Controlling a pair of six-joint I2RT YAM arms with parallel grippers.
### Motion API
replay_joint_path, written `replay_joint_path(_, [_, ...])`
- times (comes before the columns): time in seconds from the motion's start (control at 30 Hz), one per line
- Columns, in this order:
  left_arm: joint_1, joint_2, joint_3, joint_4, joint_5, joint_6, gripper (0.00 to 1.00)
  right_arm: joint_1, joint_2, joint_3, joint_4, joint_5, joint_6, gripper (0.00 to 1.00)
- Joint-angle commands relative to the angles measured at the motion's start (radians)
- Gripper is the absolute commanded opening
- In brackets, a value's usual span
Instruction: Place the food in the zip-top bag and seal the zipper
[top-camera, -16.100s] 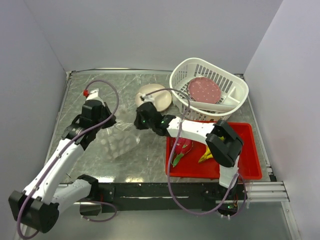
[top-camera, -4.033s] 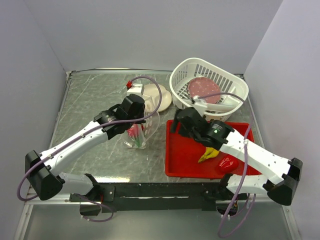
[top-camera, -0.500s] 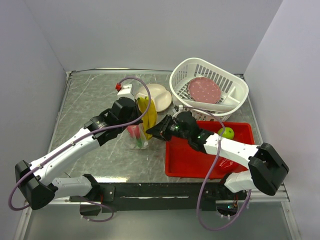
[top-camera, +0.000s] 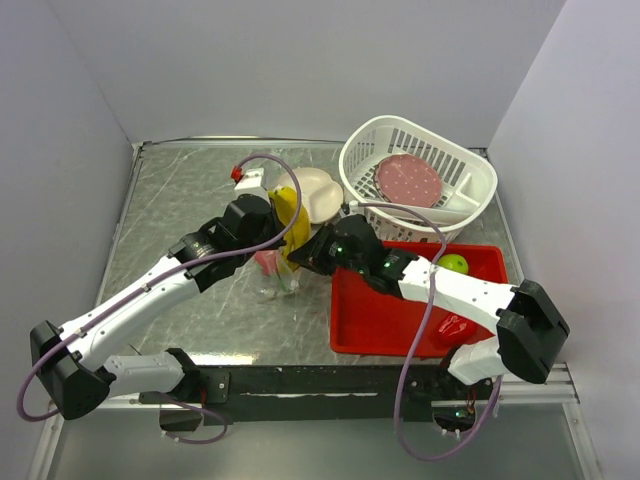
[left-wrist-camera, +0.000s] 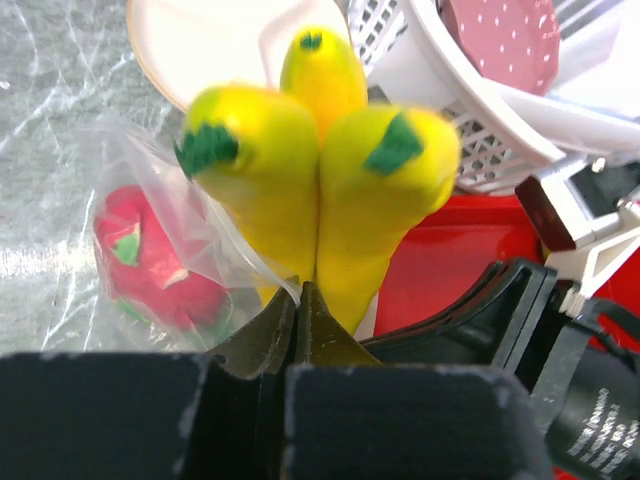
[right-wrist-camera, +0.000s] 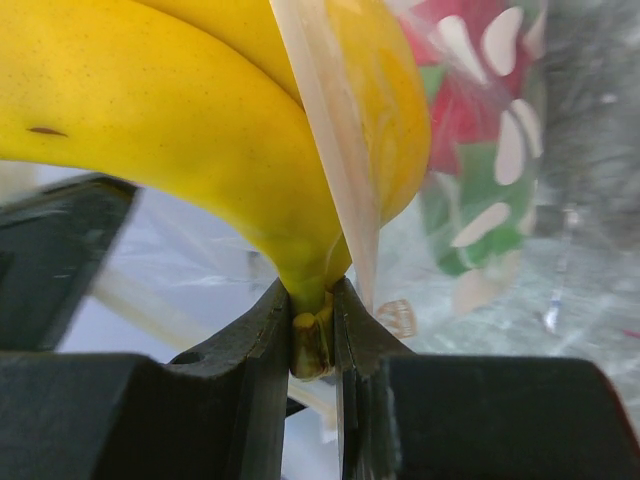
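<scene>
My left gripper (top-camera: 272, 232) (left-wrist-camera: 298, 295) is shut on the rim of the zip-top bag (top-camera: 272, 275) (left-wrist-camera: 150, 190), holding it up off the table. A pink-red dragon fruit (top-camera: 267, 262) (left-wrist-camera: 150, 270) (right-wrist-camera: 480, 120) lies inside the bag. My right gripper (top-camera: 305, 252) (right-wrist-camera: 315, 335) is shut on the stem of the yellow banana (top-camera: 290, 212) (left-wrist-camera: 320, 160) (right-wrist-camera: 180, 110), which stands tilted at the bag's mouth. The zipper (right-wrist-camera: 335, 150) crosses in front of the banana, unsealed. A small green apple (top-camera: 453, 264) sits in the red tray (top-camera: 380, 320).
A white slotted basket (top-camera: 470, 190) (left-wrist-camera: 470, 110) at the back right holds a reddish speckled disc (top-camera: 407, 181). A white plate (top-camera: 322, 192) (left-wrist-camera: 210, 45) lies just behind the bag. A small red item (top-camera: 455, 328) rests in the tray's near part.
My right gripper has carried the banana a little left and back, tipping it further into the bag's mouth. The left gripper has kept its hold in place.
</scene>
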Motion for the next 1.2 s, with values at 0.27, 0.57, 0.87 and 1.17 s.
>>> replay_joint_path(0.27, [-0.001,-0.055,-0.026,0.115,-0.029,-0.061,0.01,0.034,0.029,0.085,-0.147,0.189,-0.113,0.35])
replay_joint_path(0.57, [0.000,-0.078,-0.046,0.136,-0.039,-0.078,0.01,0.040,0.023,0.096,-0.182,0.237,-0.172,0.57])
replay_joint_path(0.87, [0.000,-0.079,-0.046,0.144,-0.032,-0.073,0.01,0.048,0.022,0.141,-0.228,0.269,-0.244,0.61])
replay_joint_path(1.17, [0.011,-0.070,-0.038,0.119,-0.057,-0.073,0.01,0.054,-0.059,0.240,-0.397,0.361,-0.365,0.63])
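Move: From the right gripper, shut on the banana stem, the zip-top bag's mouth is about 4 cm ahead and 5 cm to its left. The bananas' middle is 7 cm ahead, 2 cm left and 4 cm above; the dragon fruit inside the bag is 2 cm ahead, 8 cm left and 12 cm below. From the left gripper, already holding the bag rim, the bananas are some 3 cm ahead and 3 cm right, about level. Lower the right gripper about 3 cm while easing it about 2–3 cm to the right and slightly forward, bringing the banana stem down into the bag mouth, and open the fingers wide on the way to let go of the stem. Keep rolling so its left side sinks, some 20 degrees in all, then rise almost as far again, still drifting right. Keep the left gripper pinching the rim, nearly still. ##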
